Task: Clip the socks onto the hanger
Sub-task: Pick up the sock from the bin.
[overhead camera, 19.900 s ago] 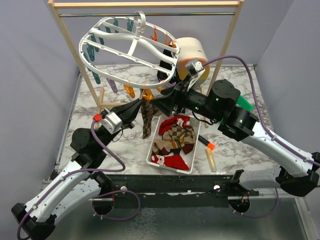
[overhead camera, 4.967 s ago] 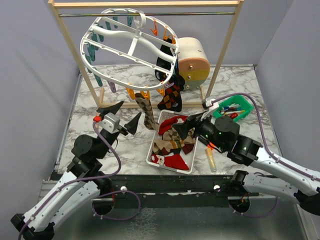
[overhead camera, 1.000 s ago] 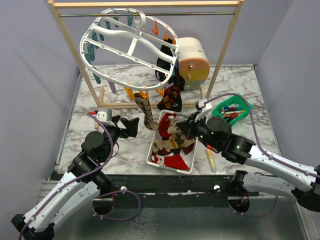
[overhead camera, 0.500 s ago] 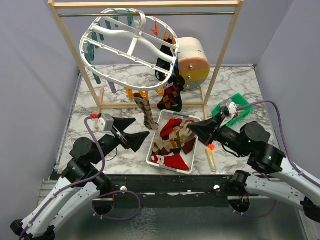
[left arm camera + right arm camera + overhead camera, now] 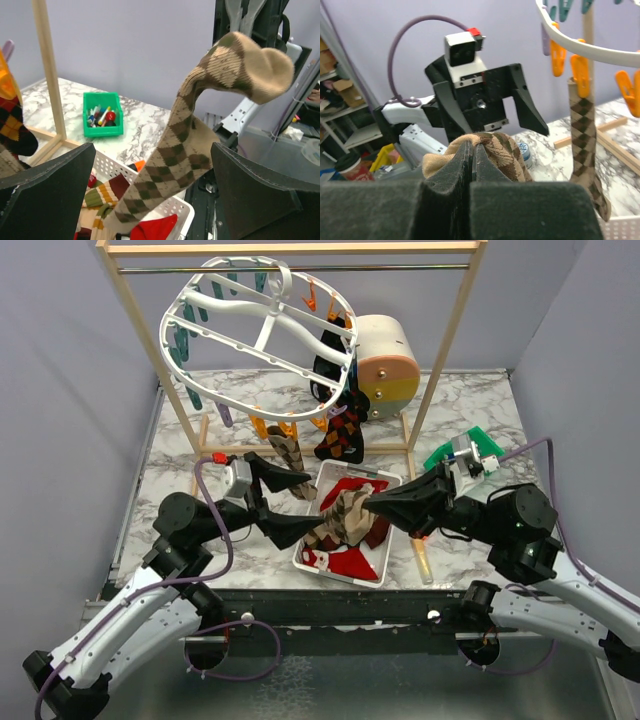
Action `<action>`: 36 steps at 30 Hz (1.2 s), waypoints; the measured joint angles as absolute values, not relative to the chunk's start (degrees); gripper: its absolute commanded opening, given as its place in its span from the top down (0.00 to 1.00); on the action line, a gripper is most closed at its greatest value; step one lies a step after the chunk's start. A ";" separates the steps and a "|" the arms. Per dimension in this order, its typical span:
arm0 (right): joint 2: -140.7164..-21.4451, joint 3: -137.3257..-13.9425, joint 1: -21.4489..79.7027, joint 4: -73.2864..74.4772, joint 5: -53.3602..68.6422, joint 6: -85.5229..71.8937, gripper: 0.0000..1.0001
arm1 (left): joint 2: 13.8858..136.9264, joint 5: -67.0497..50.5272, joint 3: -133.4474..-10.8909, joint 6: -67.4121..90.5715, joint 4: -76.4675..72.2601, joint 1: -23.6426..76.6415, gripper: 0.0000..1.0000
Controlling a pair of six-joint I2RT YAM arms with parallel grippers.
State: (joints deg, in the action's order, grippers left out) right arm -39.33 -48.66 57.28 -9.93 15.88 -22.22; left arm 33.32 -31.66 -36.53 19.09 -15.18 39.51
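My right gripper [image 5: 368,508] is shut on the toe of a tan argyle sock [image 5: 343,515], which hangs down into the white basket [image 5: 306,558]. In the right wrist view the fingers [image 5: 455,172] pinch the sock [image 5: 502,150]. My left gripper [image 5: 314,507] is open, and in its wrist view the sock [image 5: 195,135] hangs between its wide fingers [image 5: 260,192]. The white oval hanger [image 5: 262,335] hangs from the rod. Clipped to it are a tan argyle sock [image 5: 292,462] and dark argyle socks [image 5: 338,435]. More socks [image 5: 350,562] lie in the basket.
A wooden rack [image 5: 455,330] spans the back of the marble table. A beige cylinder [image 5: 385,365] stands behind the hanger. A green bin [image 5: 102,114] of small items sits at the right. Orange markers [image 5: 422,558] lie right of the basket.
My right gripper has raised the tan argyle sock from the basket and shifted left. My left gripper has swung right to the basket, its open fingers now either side of the sock.
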 measured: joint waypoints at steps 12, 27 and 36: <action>-43.20 -50.92 57.28 -16.69 24.67 -25.61 0.99 | 35.07 -38.74 -36.53 14.06 -19.29 39.51 0.01; -46.39 -53.43 57.28 -21.47 32.58 -28.14 0.99 | 37.98 -45.95 -34.09 11.22 -19.75 39.53 0.03; -46.13 -54.06 57.28 -22.31 34.30 -28.88 1.00 | 38.98 -47.05 -32.82 10.48 -19.81 40.05 0.36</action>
State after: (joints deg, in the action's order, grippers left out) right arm -46.13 -54.06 57.28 -22.31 34.30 -28.88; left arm 38.98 -47.05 -32.82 10.48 -19.81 40.05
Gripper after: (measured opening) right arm 0.016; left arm 0.777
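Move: The patterned sock hangs pinched from the right hand's tips, its middle some 8 cm below that hand, about 3 cm left and 2 cm ahead. For the open left hand, that middle lies roughly 9 cm to the right, level fore and aft, some 3 cm below. The bin's centre is about 8 cm ahead of the left hand, 10 cm right and 25 cm below; the clipped sock hangs some 14 cm ahead and 3 cm left. Right draws the still-pinched sock about 5 cm back and up; left sinks some 5 cm, fingers closing partway. ##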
